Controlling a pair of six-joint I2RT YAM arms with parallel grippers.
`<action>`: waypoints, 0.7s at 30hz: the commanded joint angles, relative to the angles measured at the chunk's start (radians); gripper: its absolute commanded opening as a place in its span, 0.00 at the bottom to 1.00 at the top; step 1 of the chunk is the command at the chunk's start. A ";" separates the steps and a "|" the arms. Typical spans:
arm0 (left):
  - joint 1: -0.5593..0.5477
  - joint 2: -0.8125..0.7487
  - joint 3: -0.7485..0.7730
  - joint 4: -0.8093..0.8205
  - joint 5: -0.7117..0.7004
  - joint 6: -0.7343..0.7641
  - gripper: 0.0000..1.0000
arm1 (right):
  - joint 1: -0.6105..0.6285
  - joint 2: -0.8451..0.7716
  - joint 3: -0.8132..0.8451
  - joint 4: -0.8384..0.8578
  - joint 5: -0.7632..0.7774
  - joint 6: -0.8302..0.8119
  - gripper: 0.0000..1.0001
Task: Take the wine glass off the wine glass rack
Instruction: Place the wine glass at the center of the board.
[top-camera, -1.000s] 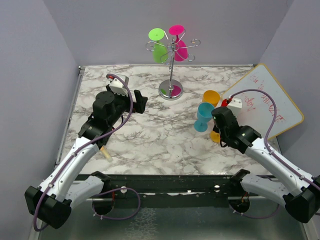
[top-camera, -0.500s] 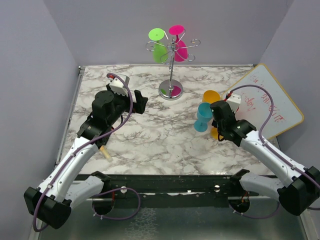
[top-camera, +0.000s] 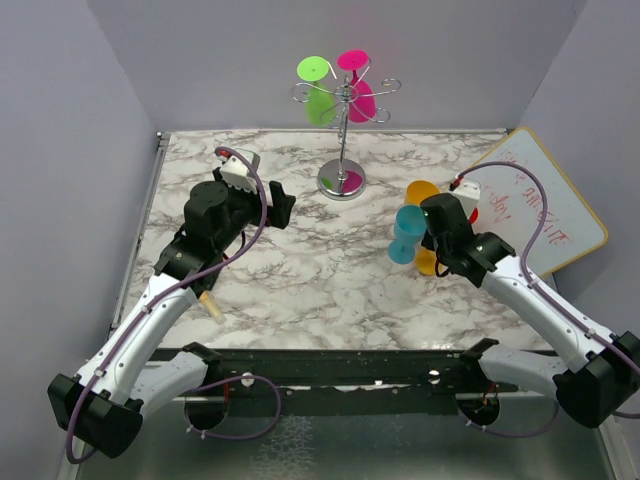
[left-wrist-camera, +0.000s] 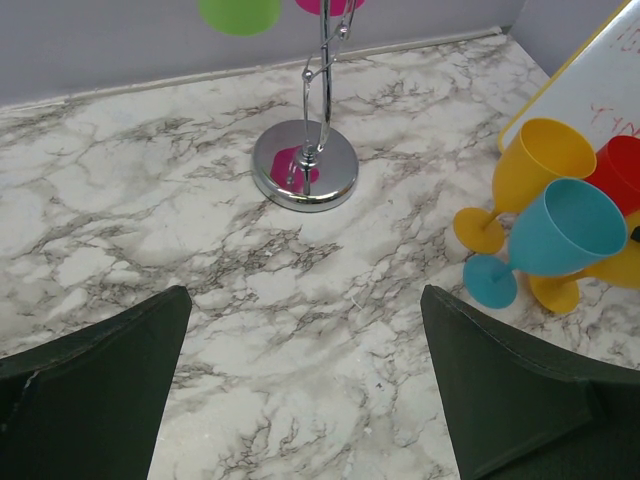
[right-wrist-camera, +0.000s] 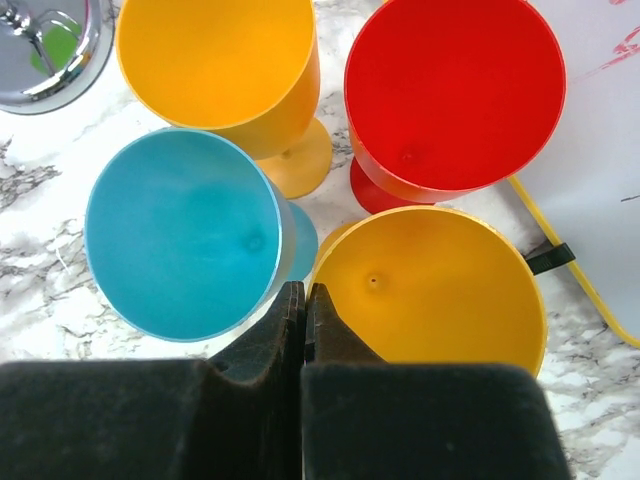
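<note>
The wine glass rack stands at the back middle of the table, a silver wire stand on a round shiny base. A green wine glass and a pink wine glass hang upside down from its scroll arms. Only their rims, green and pink, show in the left wrist view. My left gripper is open and empty, well above the marble, pointing at the rack from its near left. My right gripper is shut on the rim of a yellow glass, above the standing glasses at the right.
Several glasses stand on the table right of the rack: a teal one, two yellow ones and a red one. A whiteboard lies at the right edge. Grey walls close the back and sides.
My right arm has moved slightly away from me, and its shut gripper still hangs over the standing glasses. The left arm has not moved.
</note>
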 joint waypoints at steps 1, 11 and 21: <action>0.008 -0.008 0.019 0.000 0.017 0.007 0.99 | -0.007 0.031 0.039 -0.056 -0.014 -0.015 0.03; 0.008 -0.002 0.013 0.005 0.027 0.005 0.99 | -0.018 0.065 0.028 -0.031 -0.038 -0.027 0.07; 0.008 -0.001 0.023 -0.002 0.020 0.015 0.99 | -0.021 0.074 0.063 -0.051 -0.025 -0.038 0.29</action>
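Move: The right gripper has the nearest yellow glass by the left side of its rim; that glass's middle lies about 2 cm to the right of the hand and some 8 cm below. From the hand, the blue glass is roughly 4 cm left and 2 cm ahead, the red glass 5 cm right and 6 cm ahead, and the far yellow glass 7 cm ahead and 2 cm left, all of them about 8 cm below. From the left hand, the held glass lies about 30 cm right, level fore and aft, some 20 cm lower. Lower the right gripper about 2 cm, straight down with the near yellow glass onto the marble board beside the blue one, tipping the fingers some 5 degrees further down. Late in the descent start opening the fingers, to about a quarter, so the pinch on the rim ends, and stay there with one finger inside the bowl and the other outside, between it and the blue glass. ##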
